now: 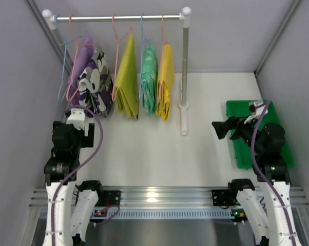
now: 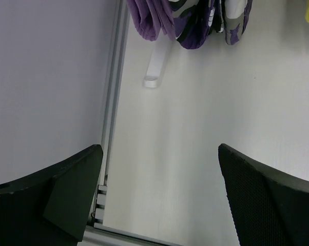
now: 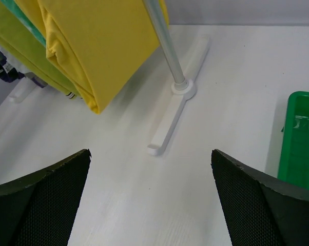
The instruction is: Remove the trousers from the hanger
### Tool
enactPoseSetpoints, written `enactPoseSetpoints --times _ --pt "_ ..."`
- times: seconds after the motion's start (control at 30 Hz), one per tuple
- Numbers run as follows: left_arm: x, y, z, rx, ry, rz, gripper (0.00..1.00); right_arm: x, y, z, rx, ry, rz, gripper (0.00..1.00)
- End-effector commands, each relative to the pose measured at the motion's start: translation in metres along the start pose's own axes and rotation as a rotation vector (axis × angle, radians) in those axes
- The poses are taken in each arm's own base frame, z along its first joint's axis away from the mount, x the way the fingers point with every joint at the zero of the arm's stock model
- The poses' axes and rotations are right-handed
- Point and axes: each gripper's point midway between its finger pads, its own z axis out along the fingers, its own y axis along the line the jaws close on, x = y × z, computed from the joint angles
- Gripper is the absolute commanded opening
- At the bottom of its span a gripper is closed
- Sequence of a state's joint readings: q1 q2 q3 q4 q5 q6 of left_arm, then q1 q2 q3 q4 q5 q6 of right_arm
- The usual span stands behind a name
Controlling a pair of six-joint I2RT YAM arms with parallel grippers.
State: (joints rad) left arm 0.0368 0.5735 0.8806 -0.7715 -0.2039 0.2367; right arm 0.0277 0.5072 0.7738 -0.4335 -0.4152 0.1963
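Observation:
Three trousers hang folded over hangers on a rail (image 1: 118,18): olive-yellow (image 1: 127,77), mottled mint green (image 1: 149,79) and bright yellow (image 1: 166,79). In the right wrist view the bright yellow pair (image 3: 100,46) is in front, with the olive-yellow (image 3: 21,46) behind it. My left gripper (image 1: 74,114) is open and empty, low at the left, below a camouflage garment (image 1: 95,84). My right gripper (image 1: 216,128) is open and empty, to the right of the rack post. Both sets of jaws stand wide apart over bare table.
A lilac garment (image 1: 81,64) hangs at the rail's left end; both it and the camouflage one show in the left wrist view (image 2: 190,20). The rack's right post (image 1: 185,66) stands on a white foot (image 3: 177,110). A green tray (image 1: 257,133) lies at the right.

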Motion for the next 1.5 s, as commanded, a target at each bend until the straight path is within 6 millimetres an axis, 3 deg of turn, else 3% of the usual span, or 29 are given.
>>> enactPoseSetpoints --times 0.0,0.07,0.13,0.27,0.37,0.4,0.53,0.7,0.8,0.87,1.03,1.07,1.17,1.4,1.47 --pt "-0.014 0.008 -0.006 -0.026 -0.032 -0.019 0.99 -0.019 0.008 0.001 -0.016 -0.048 0.085 1.00" --pt "-0.025 0.010 -0.014 -0.024 -0.066 -0.021 0.99 -0.017 0.007 0.004 -0.005 -0.037 0.158 0.99" --pt "-0.036 0.013 -0.025 -0.017 -0.103 -0.030 0.99 -0.013 0.019 0.009 -0.076 -0.010 0.230 1.00" --pt "-0.050 0.023 -0.038 -0.059 -0.158 -0.053 0.99 -0.028 0.039 0.019 -0.189 -0.011 0.332 1.00" --pt "-0.051 0.021 -0.040 -0.041 -0.153 -0.065 0.99 -0.058 0.058 0.028 -0.291 -0.027 0.424 0.99" --pt "-0.051 0.019 -0.041 -0.031 -0.154 -0.073 0.99 -0.081 0.069 0.027 -0.337 -0.066 0.450 0.99" --pt "-0.057 0.011 -0.042 0.018 -0.171 -0.095 0.99 -0.121 0.098 0.046 -0.432 -0.086 0.531 0.95" --pt "-0.069 0.010 -0.045 0.038 -0.185 -0.107 0.99 -0.158 0.129 0.060 -0.504 -0.112 0.657 0.80" --pt "-0.074 0.011 -0.048 0.038 -0.194 -0.113 0.99 -0.169 0.148 0.080 -0.529 -0.104 0.710 0.72" --pt "-0.074 0.011 -0.048 0.042 -0.190 -0.114 0.99 -0.173 0.163 0.087 -0.567 -0.095 0.729 0.68" --pt "-0.077 0.011 -0.046 0.045 -0.183 -0.113 0.99 -0.169 0.184 0.132 -0.585 0.001 0.796 0.63" --pt "-0.081 0.012 -0.049 0.043 -0.193 -0.111 0.99 -0.176 0.192 0.132 -0.613 0.011 0.809 0.63" --pt "-0.089 0.017 -0.051 0.029 -0.200 -0.109 0.99 -0.168 0.201 0.163 -0.620 0.056 0.831 0.62" --pt "-0.094 0.021 -0.053 0.016 -0.202 -0.100 0.99 -0.169 0.215 0.200 -0.647 0.076 0.863 0.60" --pt "-0.093 0.021 -0.052 0.017 -0.197 -0.098 0.99 -0.178 0.219 0.201 -0.667 0.059 0.860 0.58"
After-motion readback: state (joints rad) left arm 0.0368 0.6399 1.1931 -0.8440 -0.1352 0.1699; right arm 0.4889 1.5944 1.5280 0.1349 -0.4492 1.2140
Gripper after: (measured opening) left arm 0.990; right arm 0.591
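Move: My right hand is aimed at the pink hanger with the yellow trousers: about 20 cm ahead, 25 cm to its left and 14 cm above, with the trousers hanging beneath, about 3 cm above hand height. The rack's right post stands some 6 cm to the right of that hanger, the green trousers about 5 cm to its left. From my left hand the same hanger is about 18 cm ahead, 28 cm to the right and 18 cm higher. I sweep my right hand about 25 cm left, with some 15 cm of forward reach and 14 cm of rise, lifting mostly first, then driving forward past the near side of the post. I roll its left side up nearly 50 degrees, swing the fingers leftward and narrow them to a little over half open, bringing them around the yellow trousers' hanger wire. My open left hand rises about 10 cm, tipping its fingers up. ##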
